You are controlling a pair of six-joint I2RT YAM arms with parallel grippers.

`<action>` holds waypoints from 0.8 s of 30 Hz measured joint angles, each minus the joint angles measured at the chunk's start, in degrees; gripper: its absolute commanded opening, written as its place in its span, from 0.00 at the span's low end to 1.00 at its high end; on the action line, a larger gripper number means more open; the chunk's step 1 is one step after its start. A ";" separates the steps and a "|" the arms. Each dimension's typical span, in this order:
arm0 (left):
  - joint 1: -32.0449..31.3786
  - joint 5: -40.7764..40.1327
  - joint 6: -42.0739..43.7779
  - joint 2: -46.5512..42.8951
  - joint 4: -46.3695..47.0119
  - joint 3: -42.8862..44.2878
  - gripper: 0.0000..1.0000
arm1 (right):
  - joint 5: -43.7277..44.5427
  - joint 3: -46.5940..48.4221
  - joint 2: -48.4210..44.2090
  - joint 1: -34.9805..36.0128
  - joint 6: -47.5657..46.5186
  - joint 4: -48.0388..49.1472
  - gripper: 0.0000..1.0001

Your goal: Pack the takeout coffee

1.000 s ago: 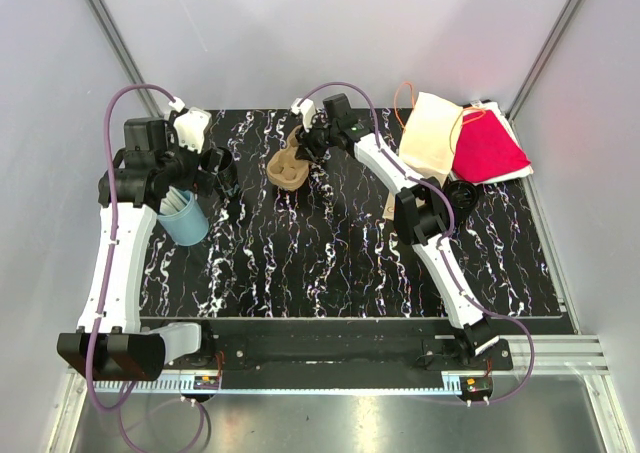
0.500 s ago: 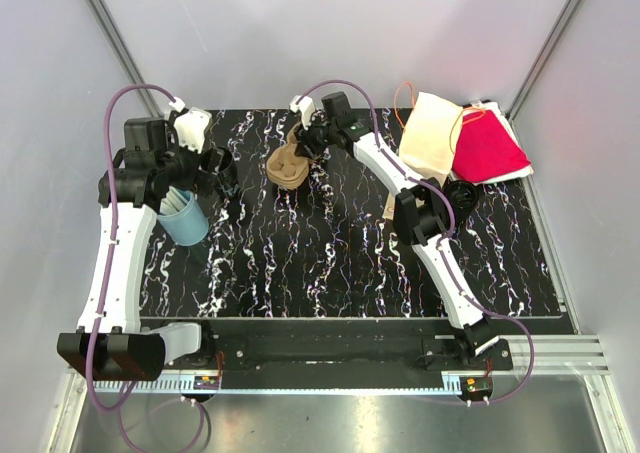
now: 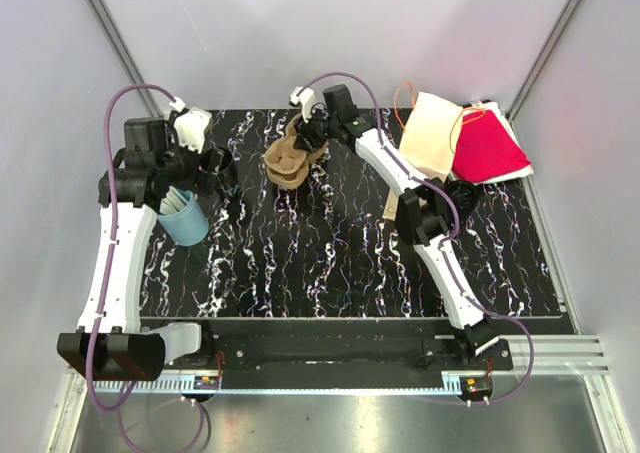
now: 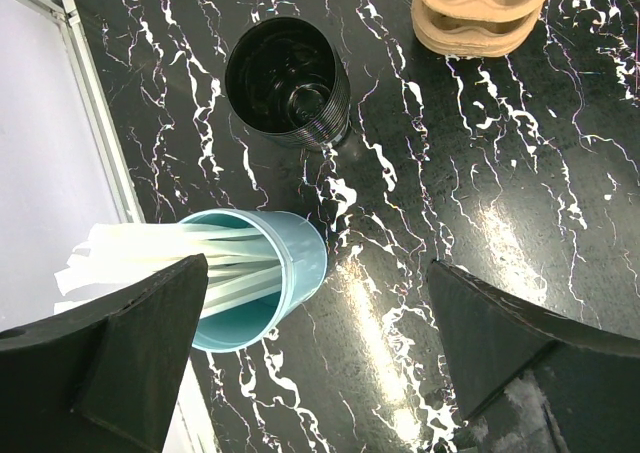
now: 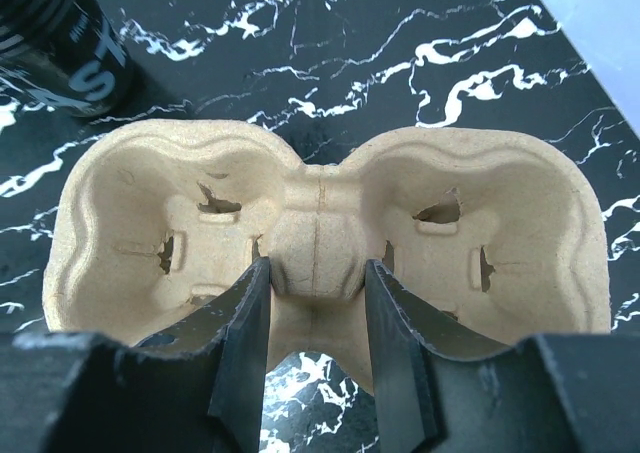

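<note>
A brown moulded-pulp cup carrier [image 3: 286,160] hangs tilted over the far middle of the table. My right gripper [image 5: 318,269] is shut on its central post, one finger in each cup well [image 5: 160,228]. A black ribbed cup [image 4: 287,81] stands upright and empty at the far left, also seen as the black cup [image 3: 222,165]. My left gripper [image 4: 318,273] hovers open above the table with nothing between its fingers. Its left finger is over a teal cup [image 4: 262,273] of white strips.
The teal cup [image 3: 186,218] stands near the left edge. A beige cloth [image 3: 432,133] and a red cloth [image 3: 488,148] lie at the back right corner, with a small dark object [image 3: 461,194] in front of them. Grey walls close in both sides.
My right gripper has risen and drawn slightly toward the far edge with the carrier, which now tilts more. The left arm has not moved.
</note>
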 measured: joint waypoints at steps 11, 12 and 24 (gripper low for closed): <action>0.00 0.44 -0.02 -0.02 0.00 0.00 0.99 | -0.55 -0.92 -5.07 1.29 0.42 -1.62 0.18; 0.00 0.52 -0.02 -0.02 0.00 0.00 0.99 | -0.55 -1.31 -5.57 1.51 0.39 -1.62 0.18; 0.00 1.11 -0.02 -0.55 0.42 -0.96 0.99 | -0.31 -8.13 -7.15 4.00 -0.11 -3.41 0.18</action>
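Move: Pinched at its waist in the right fingers, the upper cup tray has its middle about 2 cm below the hand; the lower tray is straight beneath, about 1 cm back and some 7 cm down. The left black cup stands roughly 18 cm left and 5 cm back from the right hand, about 5 cm lower. From the idle left hand, the held tray lies about 22 cm ahead, 18 cm right and 17 cm below. Carrying the upper cup tray off the lower one, the right hand arcs back about 5 cm towards the robot and drifts some 2 cm left. It climbs about 5 cm, then sinks about 4 cm on the near side of the stack, wrist almost unturned, fingers keeping their pinch on the tray's waist. ##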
